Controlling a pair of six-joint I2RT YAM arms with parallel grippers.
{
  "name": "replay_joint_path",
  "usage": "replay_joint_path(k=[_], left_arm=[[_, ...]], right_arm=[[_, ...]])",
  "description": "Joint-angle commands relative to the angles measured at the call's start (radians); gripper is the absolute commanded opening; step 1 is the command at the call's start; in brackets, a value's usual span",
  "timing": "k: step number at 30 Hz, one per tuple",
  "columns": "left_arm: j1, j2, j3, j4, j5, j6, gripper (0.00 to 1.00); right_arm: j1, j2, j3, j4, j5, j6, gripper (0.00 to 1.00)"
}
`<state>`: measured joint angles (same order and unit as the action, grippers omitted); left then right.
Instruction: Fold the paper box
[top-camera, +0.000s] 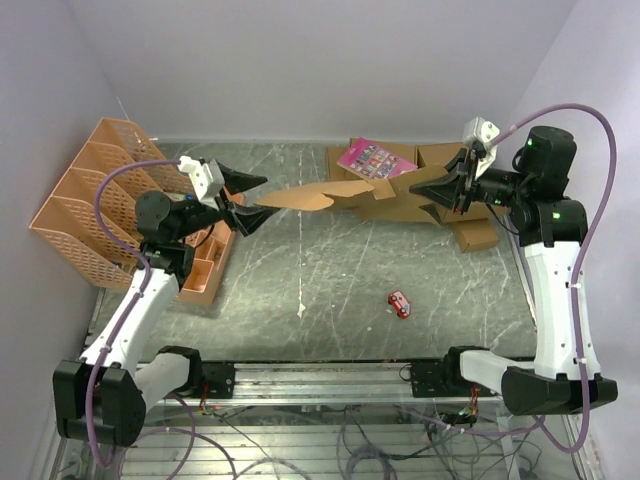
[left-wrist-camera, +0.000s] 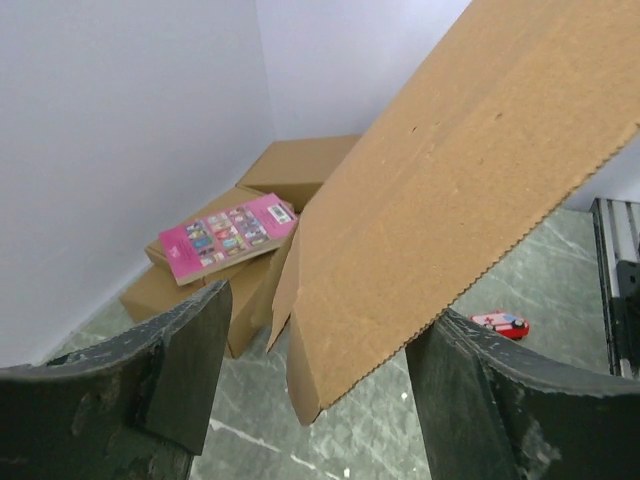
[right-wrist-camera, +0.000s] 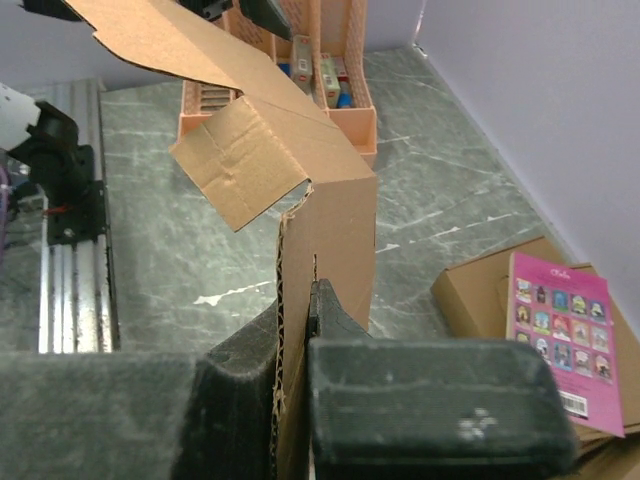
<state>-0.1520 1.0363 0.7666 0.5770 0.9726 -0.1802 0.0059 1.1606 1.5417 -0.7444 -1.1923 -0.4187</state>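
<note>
The paper box (top-camera: 310, 198) is a flat brown die-cut cardboard piece held in the air across the middle of the table. My right gripper (top-camera: 420, 191) is shut on its right end; in the right wrist view the corrugated edge (right-wrist-camera: 330, 210) is pinched between the jaws (right-wrist-camera: 300, 330), with a loose flap (right-wrist-camera: 240, 175) hanging out ahead. My left gripper (top-camera: 255, 200) is open around the left end. In the left wrist view the panel (left-wrist-camera: 450, 190) slants between the spread fingers (left-wrist-camera: 320, 390), and its serrated edge lies by the right finger (left-wrist-camera: 500, 400).
Larger brown boxes (top-camera: 465, 215) sit at the back right, one with a pink booklet (top-camera: 375, 158) on it. A peach mesh rack (top-camera: 90, 200) and an orange bin (top-camera: 205, 265) stand at the left. A small red toy car (top-camera: 400, 303) lies on the grey table.
</note>
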Motion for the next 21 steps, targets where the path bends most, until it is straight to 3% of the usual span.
replay_joint_path(k=[1, 5, 9, 14, 17, 21], left_arm=[[0.008, 0.013, -0.013, 0.268, -0.026, -0.104, 0.77], [0.008, 0.05, 0.005, 0.321, 0.003, -0.146, 0.66], [0.008, 0.089, 0.031, 0.337, 0.04, -0.177, 0.46], [0.009, 0.103, 0.047, 0.338, 0.073, -0.191, 0.4], [0.011, 0.103, 0.071, 0.275, 0.079, -0.162, 0.11], [0.015, 0.105, 0.1, 0.222, 0.086, -0.152, 0.08]], right_arm=[[-0.003, 0.019, 0.019, 0.063, -0.062, 0.118, 0.0], [-0.003, 0.024, 0.014, 0.079, -0.071, 0.144, 0.0], [-0.003, 0.026, 0.008, 0.081, -0.072, 0.153, 0.0], [-0.003, 0.034, 0.023, 0.071, -0.061, 0.153, 0.0], [-0.003, 0.041, 0.028, 0.064, -0.052, 0.15, 0.0], [-0.004, 0.054, 0.034, 0.059, -0.042, 0.161, 0.0]])
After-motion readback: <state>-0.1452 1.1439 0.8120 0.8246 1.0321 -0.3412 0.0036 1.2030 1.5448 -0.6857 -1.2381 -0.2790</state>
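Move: The paper box's raised left end hangs between the left gripper's wide-open fingers, its middle about 3 cm to the right, level with the hand. From that hand the pink book is some 13 cm ahead, 22 cm right and 26 cm down; the orange organizer is about 22 cm left, 1 cm ahead and 27 cm down. From the right gripper, already pinching the box's other end, the left end is some 23 cm left, 1 cm ahead and 4 cm down. Close the left gripper from wide open to nearly shut on the edge of the paper box's left end and pinch it there, while lifting the hand about 2 cm, easing down slightly midway, with the fingers tipping up a touch. Keep the right gripper's pinch in place, rolling its forward side down some 5 degrees. ##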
